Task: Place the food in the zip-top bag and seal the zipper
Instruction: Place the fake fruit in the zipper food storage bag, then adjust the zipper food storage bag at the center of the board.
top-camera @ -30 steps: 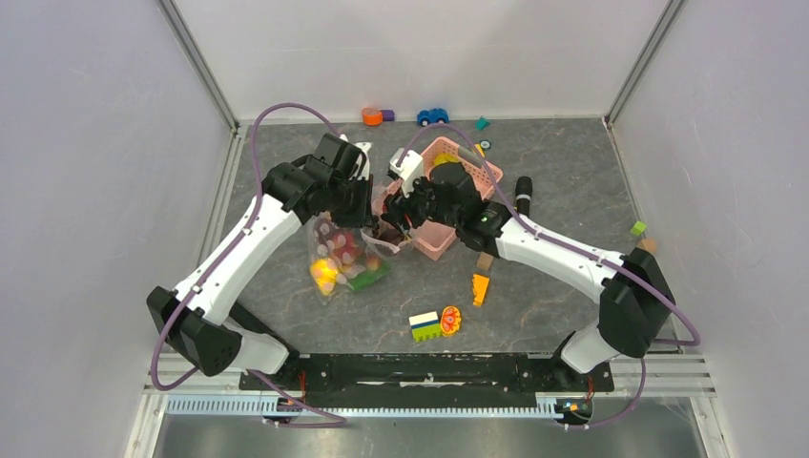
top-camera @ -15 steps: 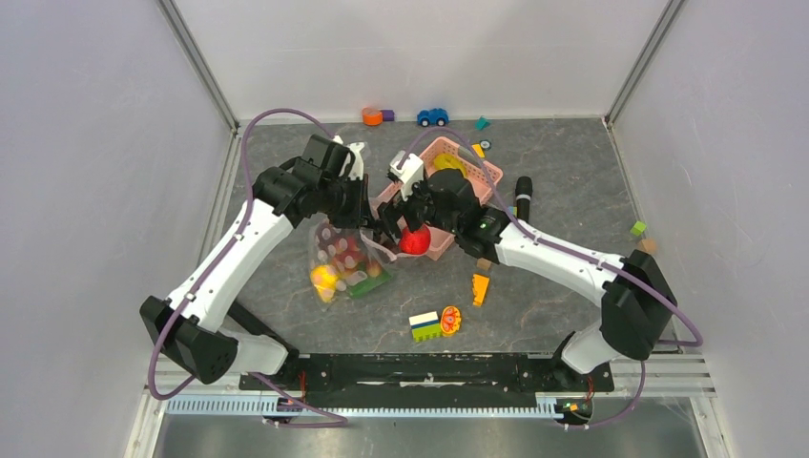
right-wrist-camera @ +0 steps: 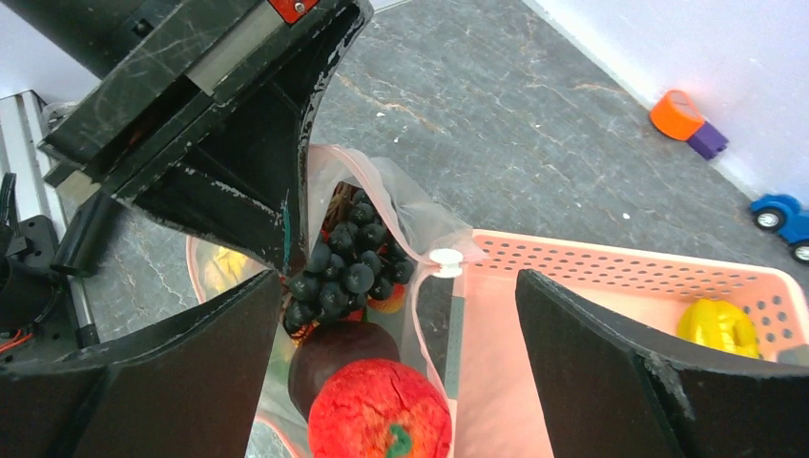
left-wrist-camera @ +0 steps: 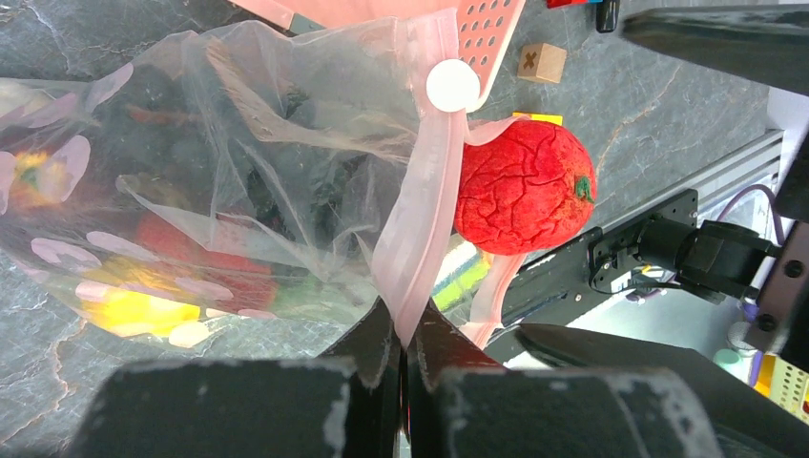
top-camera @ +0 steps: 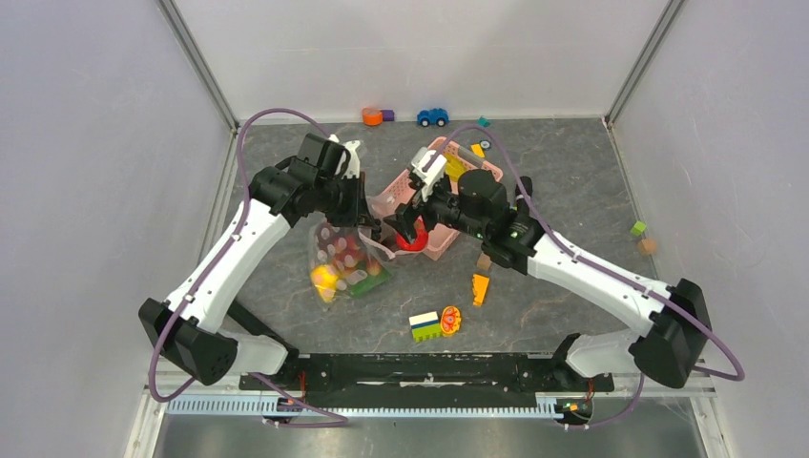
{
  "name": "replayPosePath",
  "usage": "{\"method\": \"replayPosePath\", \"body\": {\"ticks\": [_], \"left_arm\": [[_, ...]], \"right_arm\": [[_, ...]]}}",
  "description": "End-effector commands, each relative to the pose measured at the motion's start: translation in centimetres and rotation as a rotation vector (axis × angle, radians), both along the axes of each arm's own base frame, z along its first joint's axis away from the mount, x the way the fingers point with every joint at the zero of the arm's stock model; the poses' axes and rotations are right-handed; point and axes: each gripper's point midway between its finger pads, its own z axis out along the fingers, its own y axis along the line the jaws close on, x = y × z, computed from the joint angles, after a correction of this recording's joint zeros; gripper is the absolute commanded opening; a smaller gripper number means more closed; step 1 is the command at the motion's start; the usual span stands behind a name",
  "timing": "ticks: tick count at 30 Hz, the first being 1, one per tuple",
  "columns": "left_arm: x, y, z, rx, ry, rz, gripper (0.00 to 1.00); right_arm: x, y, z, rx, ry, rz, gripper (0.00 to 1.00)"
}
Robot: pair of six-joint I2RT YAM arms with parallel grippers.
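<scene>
The clear zip-top bag (top-camera: 343, 262) lies on the table with strawberries, yellow citrus and green produce inside. My left gripper (left-wrist-camera: 405, 329) is shut on the pale pink zipper (left-wrist-camera: 425, 219) and holds the mouth up; its white slider (left-wrist-camera: 452, 84) sits at the far end. A red ball-like fruit (right-wrist-camera: 380, 412) rests in the open mouth beside a dark red apple (right-wrist-camera: 334, 358) and dark berries (right-wrist-camera: 348, 258). My right gripper (right-wrist-camera: 401, 315) hangs open just above the red fruit (top-camera: 415, 240), touching nothing.
The pink lattice basket (top-camera: 458, 176) stands right behind the bag's mouth with a yellow piece (right-wrist-camera: 720, 324) in it. An orange wedge (top-camera: 480, 288), a yellow-green block (top-camera: 425, 325) and a wooden cube (top-camera: 485, 260) lie in front. A blue toy car (top-camera: 432, 116) is at the back wall.
My right gripper has opened, let go of the red ball-like fruit at the bag's mouth and drawn back a little to the right. The left gripper keeps its hold.
</scene>
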Motion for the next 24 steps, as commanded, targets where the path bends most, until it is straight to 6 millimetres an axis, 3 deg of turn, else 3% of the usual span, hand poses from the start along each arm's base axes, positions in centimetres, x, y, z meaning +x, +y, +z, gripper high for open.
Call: {"method": "replayPosePath", "body": {"ticks": [1,7,10,15,24], "left_arm": [[0.5,-0.4,2.6,-0.077,-0.092,-0.011,0.02],[0.9,0.1,2.8,-0.082,-0.094,0.018,0.02],[1.1,0.2,2.6,-0.081,-0.088,0.026,0.02],[1.1,0.1,2.6,-0.089,-0.081,0.021,0.02],[0.8,0.0,2.8,-0.105,-0.079,0.006,0.02]], "right_arm": [[0.5,-3.2,2.2,-0.011,-0.061,-0.131,0.98],[3.9,-12.4,0.3,-0.288,-0.033,-0.598,0.98],[3.6,-14.2,-2.1,-0.386,0.018,-0.656,0.98],[1.8,-13.4,-6.4,-0.377,0.085,-0.554,0.98],[1.9,-7.8,-5.7,-0.211,0.12,-0.378,0.98]]}}
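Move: Beneath the open right fingers, the red fruit sits in the bag's mouth, about 9 cm below the hand and some 3 cm to its right and 2 cm back. The black grapes inside the bag lie about 8 cm left of the fruit and 2 cm farther out; the pink basket's middle is about 9 cm right of the hand, 6 cm ahead and 20 cm below. From the left hand, the red fruit is about 9 cm right, 1 cm back and 5 cm lower. Swinging clear of the fruit it has already let go of, the right hand travels about 13 cm right with a small forward bow, then sinks some 9 cm and starts back left at the end, beside the fruit at about its height. The wrist turns clockwise about 30 degrees, its left side dipping; the fingers stay wide open. The left fingers keep their pinch on the bag's rim. ##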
